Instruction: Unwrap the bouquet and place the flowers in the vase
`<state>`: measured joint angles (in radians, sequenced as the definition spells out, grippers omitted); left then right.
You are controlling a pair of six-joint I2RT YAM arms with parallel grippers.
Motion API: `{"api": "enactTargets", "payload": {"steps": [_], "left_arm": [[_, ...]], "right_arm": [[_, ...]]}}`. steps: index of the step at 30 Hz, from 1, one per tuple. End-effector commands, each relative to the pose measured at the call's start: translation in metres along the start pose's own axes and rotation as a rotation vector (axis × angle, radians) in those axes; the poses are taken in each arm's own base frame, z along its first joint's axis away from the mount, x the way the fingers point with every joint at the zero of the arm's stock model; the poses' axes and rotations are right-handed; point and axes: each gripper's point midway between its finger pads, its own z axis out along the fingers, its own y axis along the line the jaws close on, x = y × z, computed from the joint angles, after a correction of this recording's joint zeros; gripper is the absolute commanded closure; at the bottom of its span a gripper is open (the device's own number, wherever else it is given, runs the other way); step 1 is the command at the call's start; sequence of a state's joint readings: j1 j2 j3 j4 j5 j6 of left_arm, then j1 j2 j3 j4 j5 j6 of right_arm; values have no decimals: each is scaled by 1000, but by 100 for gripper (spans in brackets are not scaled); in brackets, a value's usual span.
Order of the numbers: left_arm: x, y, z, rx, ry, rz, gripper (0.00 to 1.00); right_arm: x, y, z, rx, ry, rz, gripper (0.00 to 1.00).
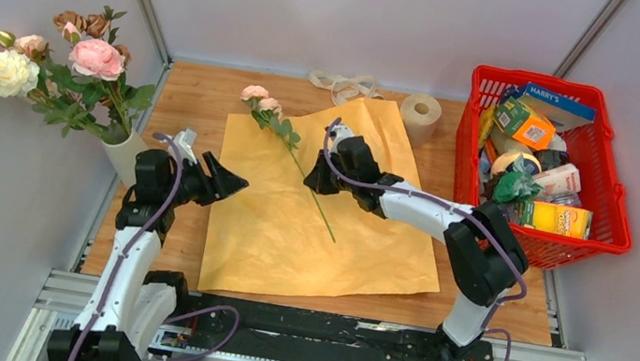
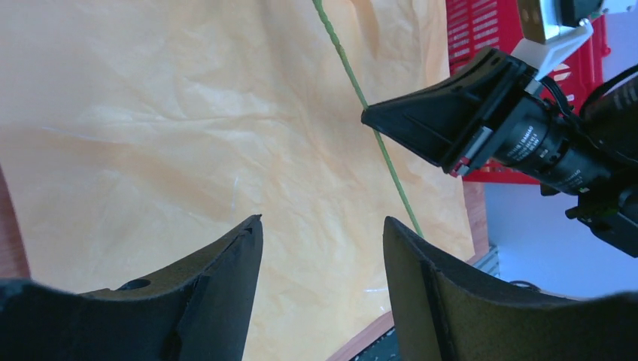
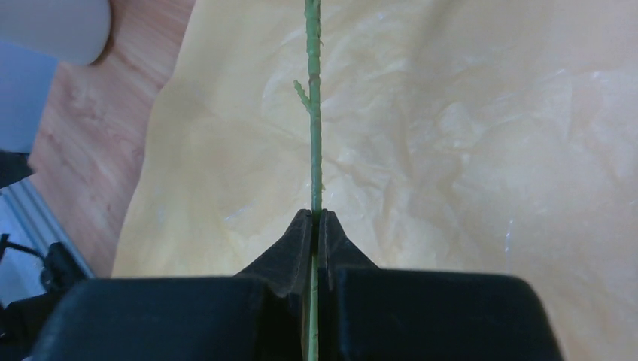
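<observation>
The bouquet's yellow-tan paper lies spread flat on the table. One rose stem with two pink blooms lies across it. My right gripper is shut on that stem about midway along, the jaws pinching it just above the paper. The beige vase stands at the table's left edge and holds several roses; its side shows in the right wrist view. My left gripper hovers open over the paper's left edge, nothing between its fingers.
A beige ribbon and a toilet paper roll lie at the back of the table. A red basket full of groceries stands at the right. In the left wrist view the right gripper shows beside the stem.
</observation>
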<state>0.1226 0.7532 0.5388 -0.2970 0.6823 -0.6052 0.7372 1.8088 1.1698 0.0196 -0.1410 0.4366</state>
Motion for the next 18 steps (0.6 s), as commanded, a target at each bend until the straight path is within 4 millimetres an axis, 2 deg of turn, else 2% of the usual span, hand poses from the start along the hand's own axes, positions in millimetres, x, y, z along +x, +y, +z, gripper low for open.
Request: {"api": "enactTargets", "payload": {"steps": [1, 5, 9, 18], "left_arm": [[-11, -14, 21, 101, -43, -69, 32], [-15, -23, 40, 149, -76, -74, 32], [-9, -41, 54, 188, -77, -49, 31], [-7, -71, 64, 272, -115, -70, 34]], "right_arm": [[-24, 52, -31, -226, -103, 107, 100], [-17, 68, -51, -308, -118, 147, 100], [-14, 80, -74, -374, -137, 170, 100], [-10, 100, -116, -492, -175, 175, 100]]}}
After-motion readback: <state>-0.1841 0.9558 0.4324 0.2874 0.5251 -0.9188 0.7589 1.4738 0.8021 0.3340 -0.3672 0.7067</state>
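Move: The left hand goes for the rose stem just above the right hand's grip, about 13 cm ahead, 13 cm to its right and 8 cm lower; the pink blossoms lie some 26 cm ahead and 3 cm right. The right hand already pinches this stem; the vase it is meant for stands roughly 42 cm to its left, about level fore-and-aft, the blossoms 18 cm ahead and 14 cm left. Open left hand reaches about 8 cm right and forward towards the stem; right hand draws it back and up. ##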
